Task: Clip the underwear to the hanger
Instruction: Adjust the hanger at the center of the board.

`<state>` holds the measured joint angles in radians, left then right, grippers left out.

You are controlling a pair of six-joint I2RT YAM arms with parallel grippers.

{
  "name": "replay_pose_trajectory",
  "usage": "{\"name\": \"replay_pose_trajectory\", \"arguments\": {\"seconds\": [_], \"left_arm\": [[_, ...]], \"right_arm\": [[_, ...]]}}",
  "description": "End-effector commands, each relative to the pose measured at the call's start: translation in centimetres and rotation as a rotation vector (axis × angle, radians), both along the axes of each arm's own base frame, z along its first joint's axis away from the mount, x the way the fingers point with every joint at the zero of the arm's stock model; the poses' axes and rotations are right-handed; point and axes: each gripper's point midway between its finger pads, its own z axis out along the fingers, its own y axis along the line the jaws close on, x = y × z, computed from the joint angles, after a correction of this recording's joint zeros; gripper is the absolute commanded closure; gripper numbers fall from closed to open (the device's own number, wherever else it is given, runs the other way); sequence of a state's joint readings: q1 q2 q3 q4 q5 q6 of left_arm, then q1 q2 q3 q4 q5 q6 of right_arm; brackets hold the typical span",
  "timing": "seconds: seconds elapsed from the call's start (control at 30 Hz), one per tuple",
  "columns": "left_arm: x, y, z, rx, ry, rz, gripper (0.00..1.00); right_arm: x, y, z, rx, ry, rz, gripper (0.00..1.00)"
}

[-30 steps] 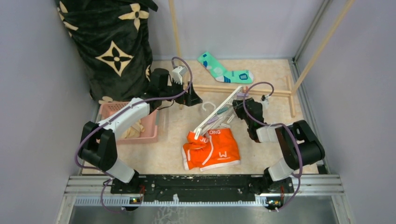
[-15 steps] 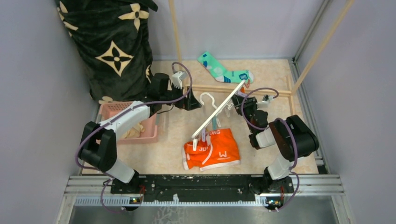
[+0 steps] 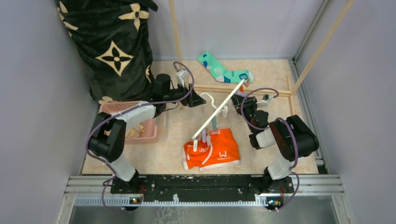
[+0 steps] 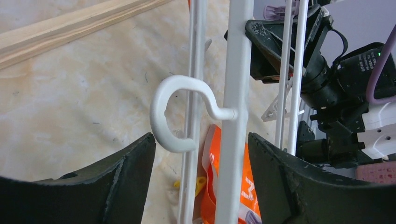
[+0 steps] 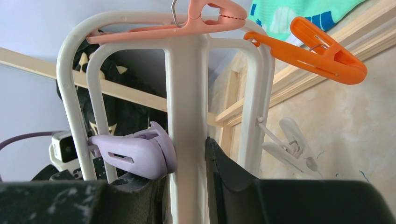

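The white hanger (image 3: 219, 111) is held tilted above the table, its low end over the orange underwear (image 3: 215, 150), which lies flat on the table. My right gripper (image 3: 240, 103) is shut on the hanger's middle bar (image 5: 188, 116). Pink (image 5: 196, 16), orange (image 5: 317, 53), lilac (image 5: 133, 151) and white (image 5: 289, 145) clothespins dangle from the frame. My left gripper (image 3: 198, 99) is open. The hanger's hook (image 4: 170, 114) and middle bar (image 4: 233, 116) stand between its fingers (image 4: 116, 179) without touching them. The underwear (image 4: 209, 186) shows below, between the rails.
A pink basket (image 3: 150, 125) holding cream cloth sits at the left, under my left arm. A teal sock (image 3: 224, 72) lies at the back, behind the wooden rack's base rail (image 3: 261, 91). A black flowered blanket (image 3: 112, 46) stands in the back left corner. Walls close both sides.
The right arm lifted and tilted the hanger off the underwear a second ago. My left gripper has moved right and now straddles the hook, its jaws slightly narrower.
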<state>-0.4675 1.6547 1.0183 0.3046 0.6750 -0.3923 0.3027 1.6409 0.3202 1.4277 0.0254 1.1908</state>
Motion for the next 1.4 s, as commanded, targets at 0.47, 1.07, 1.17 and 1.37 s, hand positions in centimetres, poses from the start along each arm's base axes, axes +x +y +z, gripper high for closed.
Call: {"name": "replay_pose_trajectory", "arguments": {"seconds": [0.47,1.07,1.17,1.37], "left_arm": [[2.3,-1.8,2.4,-0.139,-0.047,-0.133,1.00],[8.3,-0.2,0.4,0.006,-0.012,-0.131,1.00],[9.4,0.2,0.0,0.081,-0.034,-0.134,1.00],[10.2,1.4,-1.6,0.230,-0.038,-0.151,1.00]], "right_arm": [[-1.1,-0.3,5.0,0.057,-0.158,0.014,0.93],[-3.0,-2.0,-5.3,-0.214,0.217,-0.031,0.49],[-4.0,-1.6,-5.5,-0.308,0.209,0.025,0.49],[-6.0,-2.7,-7.1,-0.559,0.347,0.086,0.47]]}}
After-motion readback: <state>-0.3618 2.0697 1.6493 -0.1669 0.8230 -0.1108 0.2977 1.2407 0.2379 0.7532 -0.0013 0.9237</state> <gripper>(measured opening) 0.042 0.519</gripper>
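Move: The hanger's hook is right at my open left hand's fingertips, about 3 cm to the right and 1 cm ahead. The hanger's middle is about 7 cm right and 5 cm back, the underwear's roughly 20 cm back, 4 cm right and 15 cm below. My right hand still grips the hanger's far part. From that hand the hook is some 11 cm left and level with it, the hanger's middle 7 cm left and 6 cm back. I ease my left hand a little right onto the hook and shut its fingers on it, then carry the hanger about 10 cm forward, towards the wooden frame. Once the hook is held, my right hand opens partway, lets go of the hanger and pulls away down and back, some 6 cm down and 5 cm back, its fingers tipping down and rolling. ##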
